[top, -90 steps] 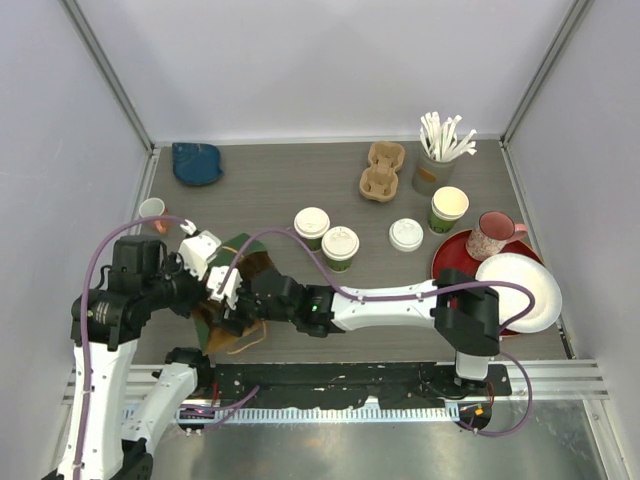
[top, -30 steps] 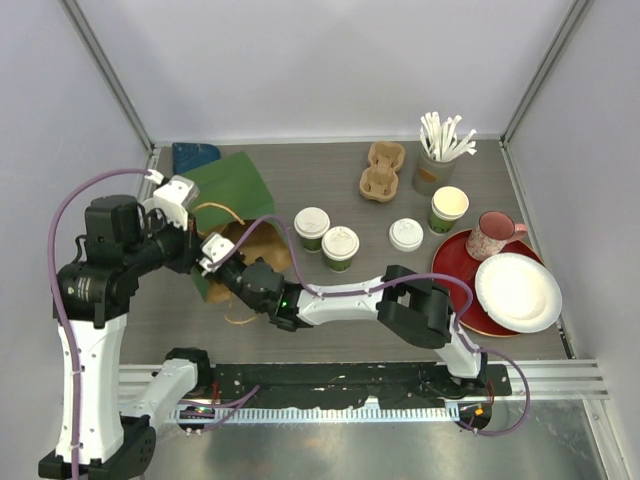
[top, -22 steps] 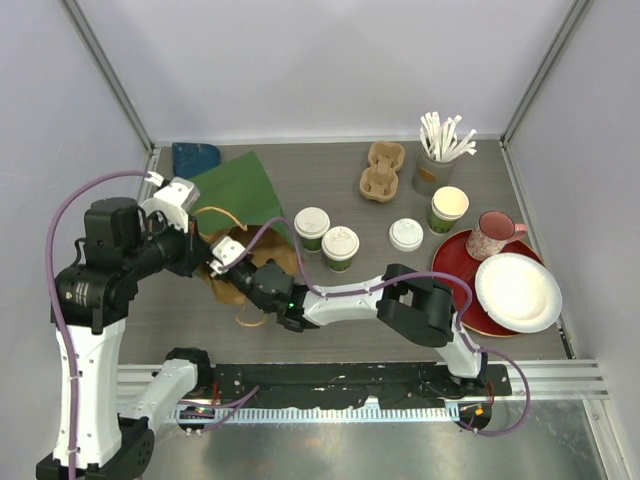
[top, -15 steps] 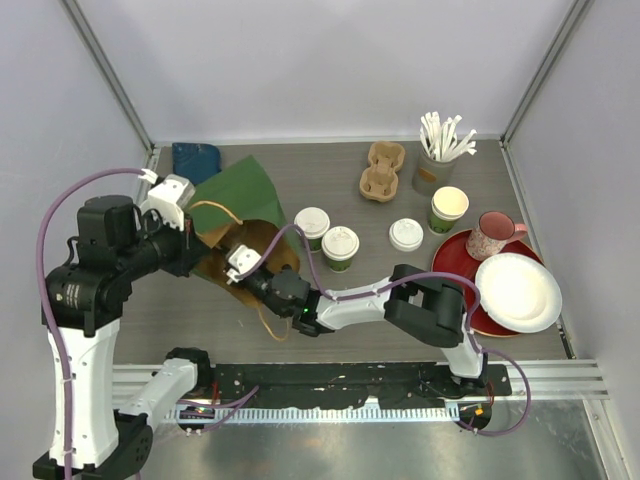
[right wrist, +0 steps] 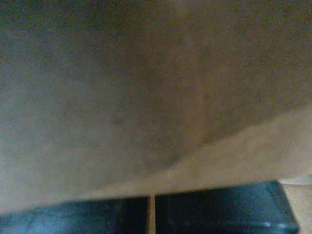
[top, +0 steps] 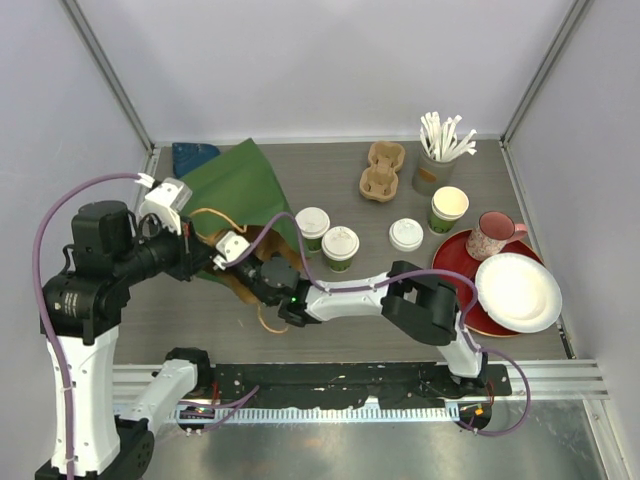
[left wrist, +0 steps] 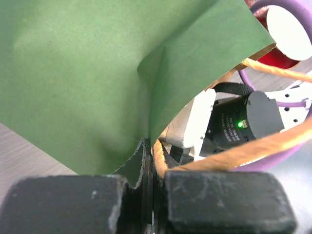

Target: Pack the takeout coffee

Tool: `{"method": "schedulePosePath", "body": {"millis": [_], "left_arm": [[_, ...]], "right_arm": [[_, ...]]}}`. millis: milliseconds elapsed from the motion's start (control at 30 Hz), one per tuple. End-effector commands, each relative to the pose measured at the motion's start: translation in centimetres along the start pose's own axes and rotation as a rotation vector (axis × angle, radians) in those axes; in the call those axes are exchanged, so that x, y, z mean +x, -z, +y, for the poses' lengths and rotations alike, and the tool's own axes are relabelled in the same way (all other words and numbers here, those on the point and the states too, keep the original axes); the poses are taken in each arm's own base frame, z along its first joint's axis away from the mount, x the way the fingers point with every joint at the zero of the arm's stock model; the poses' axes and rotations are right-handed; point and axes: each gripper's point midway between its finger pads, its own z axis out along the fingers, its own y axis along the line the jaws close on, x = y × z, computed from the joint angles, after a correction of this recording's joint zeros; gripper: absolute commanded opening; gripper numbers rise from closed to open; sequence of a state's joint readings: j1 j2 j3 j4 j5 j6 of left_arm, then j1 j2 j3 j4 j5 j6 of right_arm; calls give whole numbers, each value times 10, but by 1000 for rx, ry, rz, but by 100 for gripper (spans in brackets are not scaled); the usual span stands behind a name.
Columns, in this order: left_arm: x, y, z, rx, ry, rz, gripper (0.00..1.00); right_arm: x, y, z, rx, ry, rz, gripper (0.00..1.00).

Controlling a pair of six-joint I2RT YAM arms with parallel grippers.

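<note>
The takeout coffee is two small green cups with white lids, one beside the other, standing mid-table. To their left a green paper bag with a brown inside is held up off the table. My left gripper is shut on the bag's rim and its twine handle; in the left wrist view the jaws pinch the green paper. My right gripper reaches into the bag's mouth. Its view shows only brown paper, with a thin strip pinched between the shut fingers.
A loose white lid and a stack of lidless green cups stand right of the coffee. Farther right are a pink mug, a red plate and a white paper plate. At the back sit a cardboard cup carrier, a stirrer cup and a blue object.
My left gripper has kept its hold on the bag, and my right gripper has closed on it too. Its green side has swung up and toward the back of the table, and the mouth has spread wider.
</note>
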State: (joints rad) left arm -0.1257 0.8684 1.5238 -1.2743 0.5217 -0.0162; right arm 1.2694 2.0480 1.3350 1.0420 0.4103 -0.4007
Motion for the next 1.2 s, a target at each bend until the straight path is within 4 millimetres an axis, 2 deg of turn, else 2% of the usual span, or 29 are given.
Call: {"method": "schedulePosePath", "body": {"millis": [0, 200, 267, 300, 333, 367, 400, 433, 467, 500, 533, 567, 633, 667, 800, 833, 867, 967, 1000, 1067, 1100, 1167], "left_arm": [[-15, 17, -41, 175, 22, -43, 0], [-20, 24, -65, 311, 64, -56, 0], [-23, 26, -70, 342, 75, -64, 0], [-25, 27, -70, 338, 74, -69, 0], [-26, 27, -67, 316, 68, -75, 0], [-27, 26, -63, 292, 66, -79, 0], [-29, 25, -59, 263, 65, -85, 0], [-29, 24, -54, 232, 65, -89, 0], [-32, 19, -37, 143, 76, -98, 0], [-35, 17, -30, 102, 80, -103, 0], [-36, 16, -20, 52, 84, -106, 0], [-39, 14, -4, -38, 89, -117, 0], [-46, 15, 10, -116, 89, -135, 0], [-51, 16, 20, -170, 90, -155, 0], [-62, 19, 34, -245, 65, -189, 0], [-61, 20, 36, -260, 60, -190, 0], [-60, 20, 39, -269, 45, -186, 0], [-46, 18, 55, -339, -16, -164, 0], [-31, 11, 73, -401, -39, -113, 0], [-17, 10, 84, -445, -82, -94, 0], [1, 1, 91, -454, -87, -47, 0], [9, -1, 91, -437, -134, -42, 0]], "right_arm": [[9, -31, -36, 130, 35, 29, 1], [45, -45, -52, 180, 104, 90, 1], [53, -48, -63, 203, 125, 108, 1], [53, -49, -67, 210, 139, 110, 4], [54, -49, -70, 213, 147, 118, 13], [54, -49, -71, 208, 160, 131, 33], [56, -46, -63, 162, 165, 137, 39], [37, -44, -63, 141, 150, 114, 43], [46, -34, -57, 104, 159, 141, 50], [40, -30, -52, 69, 146, 132, 52], [23, -25, -52, 55, 135, 118, 53], [29, -14, -48, 32, 139, 142, 55], [19, -4, -46, -14, 114, 158, 56], [24, 3, -43, -36, 103, 180, 58], [22, 22, -34, -126, 69, 212, 66], [22, 27, -26, -181, 57, 214, 68], [18, 34, -23, -215, 46, 206, 77], [17, 48, -8, -302, 20, 200, 79], [12, 51, -5, -314, 13, 194, 79], [16, 58, 1, -336, 4, 208, 80], [18, 61, 7, -352, 10, 211, 80], [18, 65, 14, -360, 57, 202, 80]]}}
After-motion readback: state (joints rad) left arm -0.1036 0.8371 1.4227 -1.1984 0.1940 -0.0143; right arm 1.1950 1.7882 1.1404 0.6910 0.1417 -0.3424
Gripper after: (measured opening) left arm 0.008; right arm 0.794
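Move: The green bag hangs from both my hands, swung out ahead. From my right fingers its middle is about 8 cm ahead, 6 cm to the right and 8 cm below. The nearer lidded cup stands some 19 cm to my right hand's right and 8 cm ahead, the other about 26 cm right and 3 cm ahead, both roughly 22 cm below. From my left hand, shut on the rim by a handle, the bag's middle is about 12 cm ahead, 10 cm right and 12 cm lower. With both hands I swing the bag forward and up, my right going about 5 cm out. Then I spread my right fingers wide, let go of the paper and draw that hand back, right and down some 6 cm each way, rolling its left side down, with the fingers in the bag's mouth. My left hand keeps its pinch on the rim, turning some 15 degrees counter-clockwise as it shifts left and sinks. ##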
